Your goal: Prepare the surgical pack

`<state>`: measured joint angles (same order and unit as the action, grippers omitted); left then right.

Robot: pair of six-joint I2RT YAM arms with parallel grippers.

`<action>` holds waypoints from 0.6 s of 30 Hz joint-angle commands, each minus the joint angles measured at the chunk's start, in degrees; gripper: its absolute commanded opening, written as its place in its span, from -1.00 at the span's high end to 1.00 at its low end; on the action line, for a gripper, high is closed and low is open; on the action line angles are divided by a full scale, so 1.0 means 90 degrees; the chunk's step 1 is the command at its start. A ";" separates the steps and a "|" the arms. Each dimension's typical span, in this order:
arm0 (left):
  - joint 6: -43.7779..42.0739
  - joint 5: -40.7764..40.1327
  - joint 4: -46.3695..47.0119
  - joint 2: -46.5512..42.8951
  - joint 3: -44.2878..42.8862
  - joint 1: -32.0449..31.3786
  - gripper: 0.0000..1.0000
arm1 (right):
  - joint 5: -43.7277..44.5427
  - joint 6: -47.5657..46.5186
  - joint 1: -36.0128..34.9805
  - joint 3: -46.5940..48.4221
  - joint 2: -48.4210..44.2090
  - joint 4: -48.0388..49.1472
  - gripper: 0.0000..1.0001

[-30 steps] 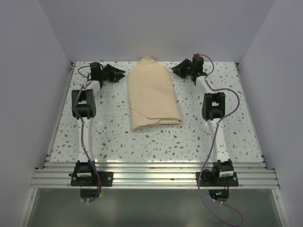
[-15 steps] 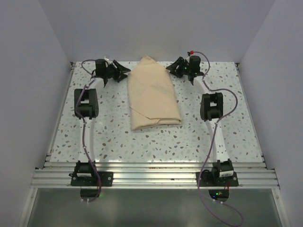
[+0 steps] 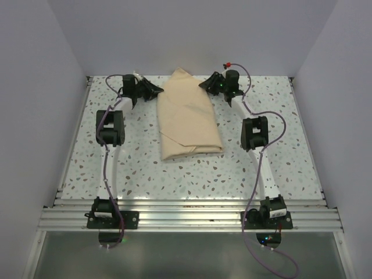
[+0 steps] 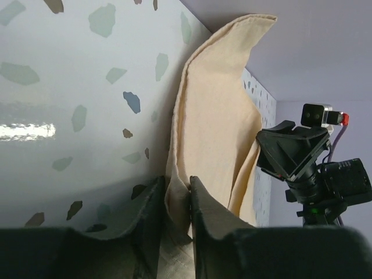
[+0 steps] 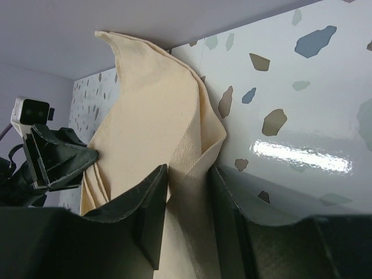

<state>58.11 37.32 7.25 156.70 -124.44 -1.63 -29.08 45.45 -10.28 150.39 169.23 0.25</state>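
Note:
The surgical pack is a tan-beige wrap [image 3: 189, 119] folded into a long bundle in the middle of the table, its pointed end toward the back wall. At the bundle's far left edge my left gripper [image 3: 156, 90] is closing on a fold of the cloth [image 4: 221, 99], not yet squeezed between its fingertips [image 4: 176, 181]. My right gripper [image 3: 204, 84] is at the far right edge. Its jaws [image 5: 189, 170] stand apart around a loose fold of the wrap [image 5: 145, 104], which is not squeezed.
The back wall runs just behind the bundle's tip and both grippers. Each wrist view shows the other gripper across the cloth: the right one [image 4: 290, 154] and the left one [image 5: 58, 157]. Speckled tabletop [image 3: 139, 168] surrounds the bundle.
Both grippers have moved inward from beside the bundle to its far edges. They opened wider on the way and have since narrowed over the cloth. The bundle has not shifted.

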 commanded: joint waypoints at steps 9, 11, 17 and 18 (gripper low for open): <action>0.0009 0.0345 -0.0150 -0.0301 -0.0216 -0.0024 1.00 | 0.0009 0.0457 -0.0195 0.0050 -0.0304 -0.0106 1.00; -0.0253 0.0365 -0.0403 -0.0643 -0.0070 -0.0034 1.00 | -0.0079 0.0477 -0.0137 -0.0156 -0.0637 -0.0203 1.00; -0.0859 0.0453 -0.0795 -0.1668 0.0672 -0.0141 1.00 | -0.0430 0.0614 0.0039 -0.0694 -0.1693 -0.0701 1.00; -0.0928 0.0453 -0.0795 -0.1766 0.0769 -0.0170 1.00 | -0.0624 0.0624 0.0058 -0.0723 -0.1781 -0.0769 1.00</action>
<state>54.50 38.63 1.23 149.12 -118.96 -1.91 -29.76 49.84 -10.59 144.03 162.67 -4.47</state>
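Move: The left fingers straddle the wrap's left edge, which lies right at the hand point and about 1 cm below. The wrap's far tip is some 12 cm ahead and 13 cm right of that hand. The right fingers are likewise around the wrap's right edge, about 1 cm below, with the far tip roughly 10 cm ahead and 13 cm left. The near fold lies about 37 cm back and 7 cm left of the right hand. Both grippers, already partly closed around the wrap's side edges, shut fully and pinch the cloth close to the table, the right one easing about 1 cm inward as it closes. Gripping, the two then lift together some 3 cm and draw back about 2 cm towards the near fold, the right wrist tipping down slightly. ##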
